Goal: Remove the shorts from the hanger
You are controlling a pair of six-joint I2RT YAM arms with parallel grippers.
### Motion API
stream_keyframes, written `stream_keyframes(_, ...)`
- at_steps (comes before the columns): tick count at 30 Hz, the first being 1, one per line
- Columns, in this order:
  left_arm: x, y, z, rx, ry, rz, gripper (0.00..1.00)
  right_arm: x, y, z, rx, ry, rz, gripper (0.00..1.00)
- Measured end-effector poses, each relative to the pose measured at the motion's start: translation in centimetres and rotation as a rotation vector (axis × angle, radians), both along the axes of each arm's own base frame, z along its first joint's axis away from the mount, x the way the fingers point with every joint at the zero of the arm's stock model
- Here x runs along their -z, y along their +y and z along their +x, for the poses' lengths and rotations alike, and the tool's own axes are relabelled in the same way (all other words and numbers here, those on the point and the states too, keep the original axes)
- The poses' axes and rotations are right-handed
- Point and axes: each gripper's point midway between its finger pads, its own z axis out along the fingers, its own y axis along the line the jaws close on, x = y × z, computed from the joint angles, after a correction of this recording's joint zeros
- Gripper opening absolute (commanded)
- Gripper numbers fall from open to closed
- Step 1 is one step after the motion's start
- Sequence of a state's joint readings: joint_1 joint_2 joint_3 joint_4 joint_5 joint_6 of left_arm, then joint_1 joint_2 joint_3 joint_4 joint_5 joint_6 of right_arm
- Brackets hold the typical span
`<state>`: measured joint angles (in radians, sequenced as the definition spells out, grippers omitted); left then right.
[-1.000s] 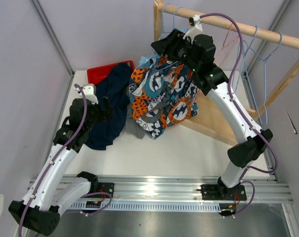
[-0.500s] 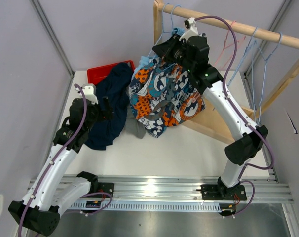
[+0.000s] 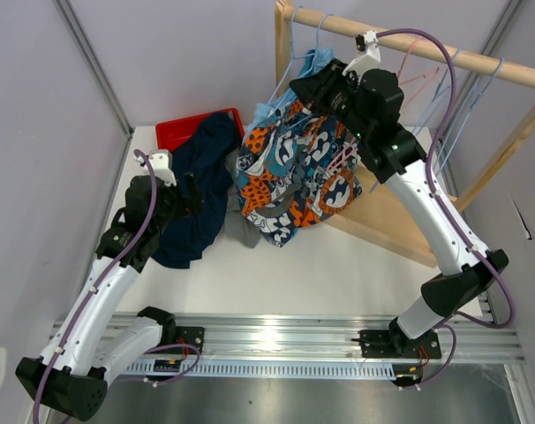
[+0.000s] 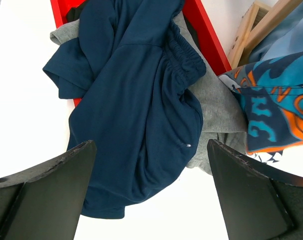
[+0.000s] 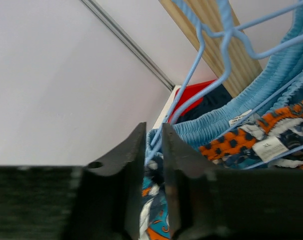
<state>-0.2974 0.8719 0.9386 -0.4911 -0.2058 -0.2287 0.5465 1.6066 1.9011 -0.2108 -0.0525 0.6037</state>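
Observation:
The orange, blue and white patterned shorts (image 3: 294,172) hang from a light blue hanger (image 3: 291,55) on the wooden rail (image 3: 426,49). Their light blue waistband (image 3: 314,64) hangs bunched at the top. My right gripper (image 3: 308,86) is at the shorts' top edge. In the right wrist view the right gripper (image 5: 153,145) is shut on the patterned shorts (image 5: 241,140), with the hanger wire (image 5: 191,85) running into the gap. My left gripper (image 4: 151,145) is open and empty above the navy shorts (image 4: 136,100), which lie on the table over grey shorts (image 4: 216,110).
A red bin (image 3: 181,132) stands at the back left, partly under the navy shorts (image 3: 201,190). Several empty hangers (image 3: 453,97) hang further right on the rail. The rack's slanted wooden brace (image 3: 382,234) crosses the table's right side. Walls close in on both sides.
My right gripper has moved to the right along the rail, pulling the patterned shorts sideways. The left arm and the navy shorts have not moved.

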Motion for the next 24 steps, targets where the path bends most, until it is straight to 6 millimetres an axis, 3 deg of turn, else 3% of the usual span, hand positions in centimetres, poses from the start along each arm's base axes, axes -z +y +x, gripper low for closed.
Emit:
stream_keyframes(3,0.0,0.0,0.0,0.0,0.0,0.0,0.99,-1.0,-0.5,-0.8,0.004,-0.02,0.01,0.27)
stream_keyframes(7,0.0,0.0,0.0,0.0,0.0,0.0,0.99,-1.6,-0.8,-1.1,0.007,-0.034,0.016,0.28)
stream_keyframes(11,0.0,0.0,0.0,0.0,0.0,0.0,0.99,-1.1,-0.8,-1.0,0.009,-0.023,0.012,0.56)
stream_keyframes(13,0.0,0.0,0.0,0.0,0.0,0.0,0.99,-0.9,-0.8,-0.9,0.011,-0.02,0.008,0.61)
stream_keyframes(24,0.0,0.0,0.0,0.0,0.0,0.0,0.99,0.3,-0.8,-0.3,0.03,0.001,-0.004,0.6)
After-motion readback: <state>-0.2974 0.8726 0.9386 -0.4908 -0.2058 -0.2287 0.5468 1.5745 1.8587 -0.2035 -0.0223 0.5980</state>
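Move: The patterned shorts' waistband corner, on its blue hanger's near-left end, lies at the right hand's half-shut fingers: about 3 cm ahead, 1 cm left, 3 cm below. The hanger's neck sits some 6 cm ahead, 3 cm right and 4 cm above the hand; the light-blue shorts' waistband is roughly 8 cm ahead, 2 cm left, 3 cm down. From the left hand that corner is about 13 cm ahead, 18 cm right and 20 cm up. The patterned shorts' waistband corner is let go as the right fingers part from nearly shut to well over half open. The right hand first eases about 1 cm back and right while rising 1.5 cm, then sinks nearly 2 cm with the spread fingers around the blue hanger's end, its pointing barely changed. ##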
